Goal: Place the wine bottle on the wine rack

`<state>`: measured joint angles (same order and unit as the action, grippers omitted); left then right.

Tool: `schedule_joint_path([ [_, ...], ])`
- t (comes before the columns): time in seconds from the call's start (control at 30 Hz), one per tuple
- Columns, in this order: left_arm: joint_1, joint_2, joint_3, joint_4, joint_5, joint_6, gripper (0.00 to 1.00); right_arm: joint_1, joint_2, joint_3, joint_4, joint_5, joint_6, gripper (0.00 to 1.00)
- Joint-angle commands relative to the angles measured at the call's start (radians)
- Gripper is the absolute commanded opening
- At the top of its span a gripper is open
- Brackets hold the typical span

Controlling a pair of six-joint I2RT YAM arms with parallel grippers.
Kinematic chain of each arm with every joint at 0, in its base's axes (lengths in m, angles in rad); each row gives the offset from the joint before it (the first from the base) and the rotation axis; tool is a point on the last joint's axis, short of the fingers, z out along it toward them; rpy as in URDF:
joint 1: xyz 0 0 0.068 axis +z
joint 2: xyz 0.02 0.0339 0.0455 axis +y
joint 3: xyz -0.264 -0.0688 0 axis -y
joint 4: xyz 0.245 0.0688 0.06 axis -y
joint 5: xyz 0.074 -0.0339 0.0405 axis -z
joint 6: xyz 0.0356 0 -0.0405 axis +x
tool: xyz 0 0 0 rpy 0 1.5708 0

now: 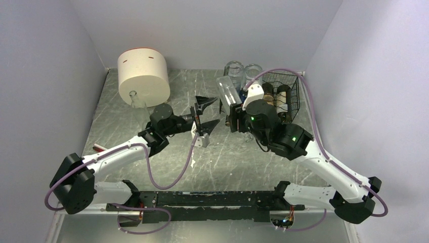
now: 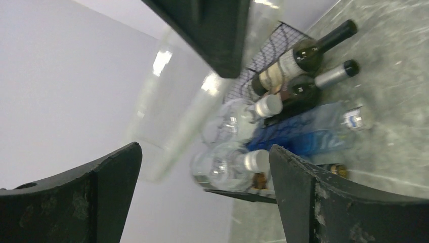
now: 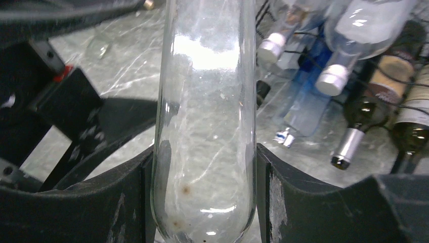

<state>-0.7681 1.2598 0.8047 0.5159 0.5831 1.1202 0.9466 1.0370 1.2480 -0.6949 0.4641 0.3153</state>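
Observation:
A clear glass wine bottle (image 1: 228, 91) is off the table, gripped at its round base by my right gripper (image 1: 234, 117). In the right wrist view both fingers (image 3: 286, 195) press the bottle (image 3: 205, 101) from either side. The black wire wine rack (image 1: 289, 87) stands at the back right, just beyond the bottle, with several dark and clear bottles lying in it. My left gripper (image 1: 207, 115) hangs open to the left of the bottle, with nothing between its jaws. In the left wrist view the bottle (image 2: 169, 119) is a blur ahead of the open gripper (image 2: 205, 152), with the rack (image 2: 275, 48) behind it.
A cream cylindrical container (image 1: 143, 75) stands at the back left, with a small clear glass item (image 1: 135, 97) at its foot. Grey walls close in the marble table (image 1: 222, 162) on three sides. A blue bottle (image 2: 303, 132) lies among those by the rack.

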Motion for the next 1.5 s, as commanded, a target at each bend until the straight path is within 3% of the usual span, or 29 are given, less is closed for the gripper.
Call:
schedule_joint_path([
  [0.0,-0.008,-0.035,-0.09,0.248,-0.016,-0.287,1.0,-0.005,0.009,0.074,0.115,0.164,-0.061,0.0],
  [0.13,-0.008,-0.064,-0.132,0.291,-0.045,-0.516,1.0,-0.076,0.06,0.102,0.157,0.188,-0.118,0.0],
  [0.3,-0.007,-0.114,-0.204,0.318,-0.163,-0.834,1.0,-0.316,0.106,0.125,0.199,0.014,-0.15,0.0],
  [0.47,-0.011,-0.15,-0.27,0.296,-0.334,-1.106,0.96,-0.477,0.16,0.133,0.193,-0.038,-0.135,0.0],
  [0.63,-0.013,-0.206,-0.285,0.165,-0.563,-1.381,0.99,-0.663,0.163,0.072,0.215,-0.12,-0.081,0.0],
  [0.7,-0.012,-0.26,-0.279,0.02,-0.723,-1.54,0.99,-0.731,0.165,0.041,0.225,-0.185,-0.062,0.0],
  [0.83,-0.012,-0.368,-0.178,-0.278,-0.882,-1.676,0.99,-0.829,0.177,-0.006,0.233,-0.306,-0.043,0.0],
  [1.0,-0.01,-0.373,0.044,-0.66,-0.938,-1.604,0.99,-0.897,0.188,-0.053,0.268,-0.383,-0.019,0.0],
  [1.1,-0.011,-0.365,0.115,-0.779,-0.984,-1.6,0.99,-0.922,0.202,-0.066,0.273,-0.416,-0.017,0.0],
  [1.2,-0.01,-0.41,0.102,-0.76,-0.961,-1.534,0.99,-0.936,0.207,-0.086,0.287,-0.445,-0.019,0.0],
  [1.33,-0.011,-0.487,0.025,-0.643,-0.797,-1.384,0.99,-0.948,0.214,-0.12,0.324,-0.557,-0.073,0.0],
  [1.47,-0.011,-0.505,-0.007,-0.601,-0.697,-1.337,0.99,-0.953,0.253,-0.118,0.343,-0.608,-0.086,0.0],
])
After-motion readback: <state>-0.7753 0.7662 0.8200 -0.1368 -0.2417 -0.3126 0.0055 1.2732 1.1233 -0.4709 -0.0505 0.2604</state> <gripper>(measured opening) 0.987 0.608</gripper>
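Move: The right hand holds the clear bottle by its neck end, with the body pointing out ahead; the free place on top of the rack lies about 17 cm ahead, 19 cm to its right and 13 cm below. Of the two large clear bottles already up there, the nearer is 17 cm ahead and 8 cm right of this hand, the other 17 cm ahead and 1 cm left. A dark wine bottle lies lower, 13 cm ahead, 17 cm right, 21 cm below. From the empty left hand the free place is roughly 14 cm ahead, 29 cm right and 13 cm below. Keeping its grip on the clear bottle, the right hand swings forward and then mostly right, past the two large clear bottles, some 19 cm to the right and 14 cm forward, turning about 30 degrees clockwise, then sinks about 9 cm overall towards the free place on top of the rack, the wrist tipping a little further down. The left hand, already open, backs off about 15 cm to the left with a brief dip, rolling over and swinging its fingers from pointing right to pointing forward-right. ##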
